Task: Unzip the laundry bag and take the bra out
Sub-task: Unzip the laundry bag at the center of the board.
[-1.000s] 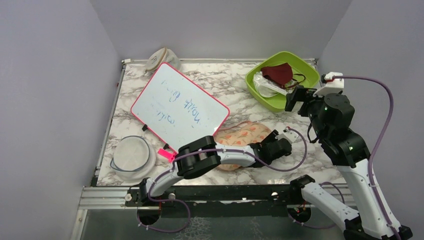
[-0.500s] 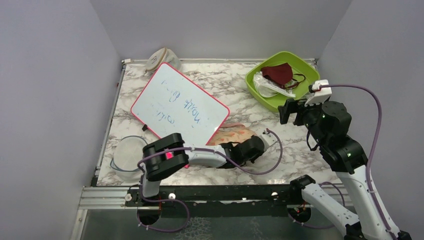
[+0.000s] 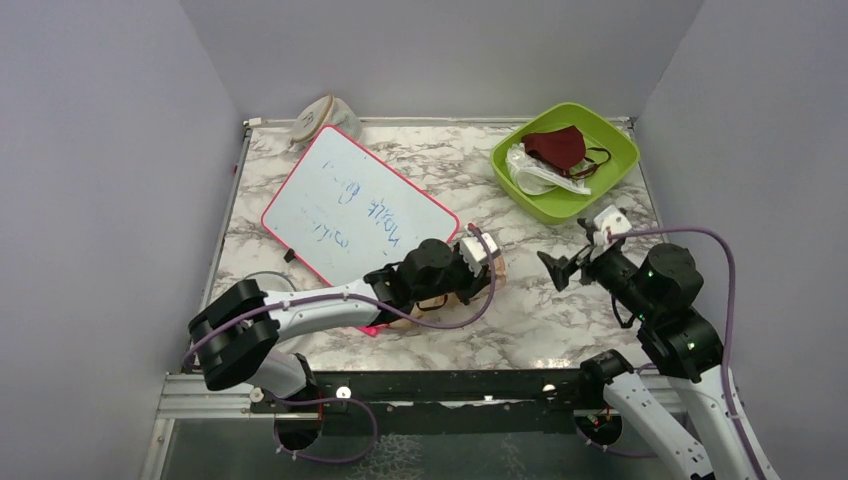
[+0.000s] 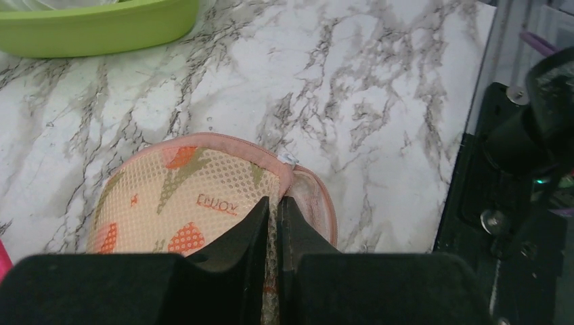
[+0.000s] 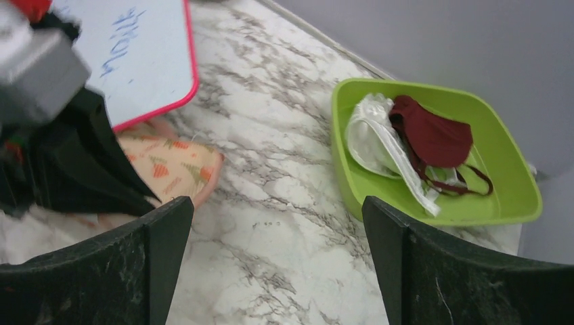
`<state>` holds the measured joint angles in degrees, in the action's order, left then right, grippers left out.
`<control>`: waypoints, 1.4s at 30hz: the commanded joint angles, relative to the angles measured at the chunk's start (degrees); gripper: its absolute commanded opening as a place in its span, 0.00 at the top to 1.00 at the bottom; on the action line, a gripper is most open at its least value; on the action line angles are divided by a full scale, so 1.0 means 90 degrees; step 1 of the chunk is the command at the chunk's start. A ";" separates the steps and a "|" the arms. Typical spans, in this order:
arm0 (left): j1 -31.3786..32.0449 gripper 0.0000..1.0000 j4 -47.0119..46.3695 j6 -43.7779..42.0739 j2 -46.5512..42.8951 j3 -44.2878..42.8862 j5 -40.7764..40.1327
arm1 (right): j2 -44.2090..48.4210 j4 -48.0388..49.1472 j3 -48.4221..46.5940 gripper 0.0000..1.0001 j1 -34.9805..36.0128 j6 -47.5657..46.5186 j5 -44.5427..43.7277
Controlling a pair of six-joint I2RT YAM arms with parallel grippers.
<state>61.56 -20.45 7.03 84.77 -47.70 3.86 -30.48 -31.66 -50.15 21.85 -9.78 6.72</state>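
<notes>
The laundry bag (image 4: pixel 189 210) is a peach pouch with orange and green prints and a pink zip edging. It is held up over the marble table next to the whiteboard. My left gripper (image 4: pixel 273 203) is shut on the bag's mesh top layer, close to the small zip pull (image 4: pixel 288 160). To the right of the fingers the pink rim stands apart from that layer. From above, the left gripper (image 3: pixel 483 262) and its arm cover most of the bag. My right gripper (image 3: pixel 553 268) hangs open to the right of the bag (image 5: pixel 172 166), with bare marble between its fingers (image 5: pixel 274 213). The bra is hidden.
A green bowl (image 3: pixel 600 185) at the back right holds a maroon mask (image 3: pixel 556 147) and a whitish clear wrapper (image 3: pixel 535 172). A pink-framed whiteboard (image 3: pixel 355 210) lies at centre left. A beige rounded fabric thing (image 3: pixel 325 115) sits at the back edge. A clear round lid (image 3: pixel 262 285) is at the front left.
The left gripper has shut on the bag and pulled it left toward the whiteboard. The right arm has come down and forward, and its open gripper now faces the bag.
</notes>
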 commanded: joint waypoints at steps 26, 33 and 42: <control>-0.0072 1.00 -0.1312 -0.1552 -0.2099 0.1318 0.0832 | -0.0633 0.1566 0.1942 0.48 0.0001 -0.1727 0.4105; -0.0072 1.00 -0.1312 -0.1486 -0.1957 0.1262 0.1047 | -0.0986 0.1888 0.1933 0.49 0.0000 -0.2006 0.4809; -0.0071 1.00 -0.1312 -0.1440 -0.1881 0.1229 0.1079 | -0.1047 0.2032 0.1910 0.67 0.0004 -0.2148 0.4686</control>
<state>61.12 -29.19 -6.11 67.70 -36.16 11.64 -40.29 -16.12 -32.71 21.85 -28.05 47.68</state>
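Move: On the bag held up by the left fingers, the zipper pull sits about 7 cm to the right hand's left, level with it fore and aft, and some 14 cm below. From the right hand, the whiteboard's middle is roughly 16 cm ahead and 38 cm left, and the green tub about 30 cm ahead and 8 cm right, both low on the table. From the left hand, the pull is about 2 cm ahead, 4 cm right and 1 cm below. Swinging down and left about 10 cm each way, the right hand curls back and then a little forward again towards the zipper pull, turning some 45 degrees counter-clockwise while its fingers narrow from nearly wide open to about a third, one on each side of the pull. The left hand keeps its pinch on the bag and raises it about 6 cm, drawing left and slightly back, fingers tilting up. ##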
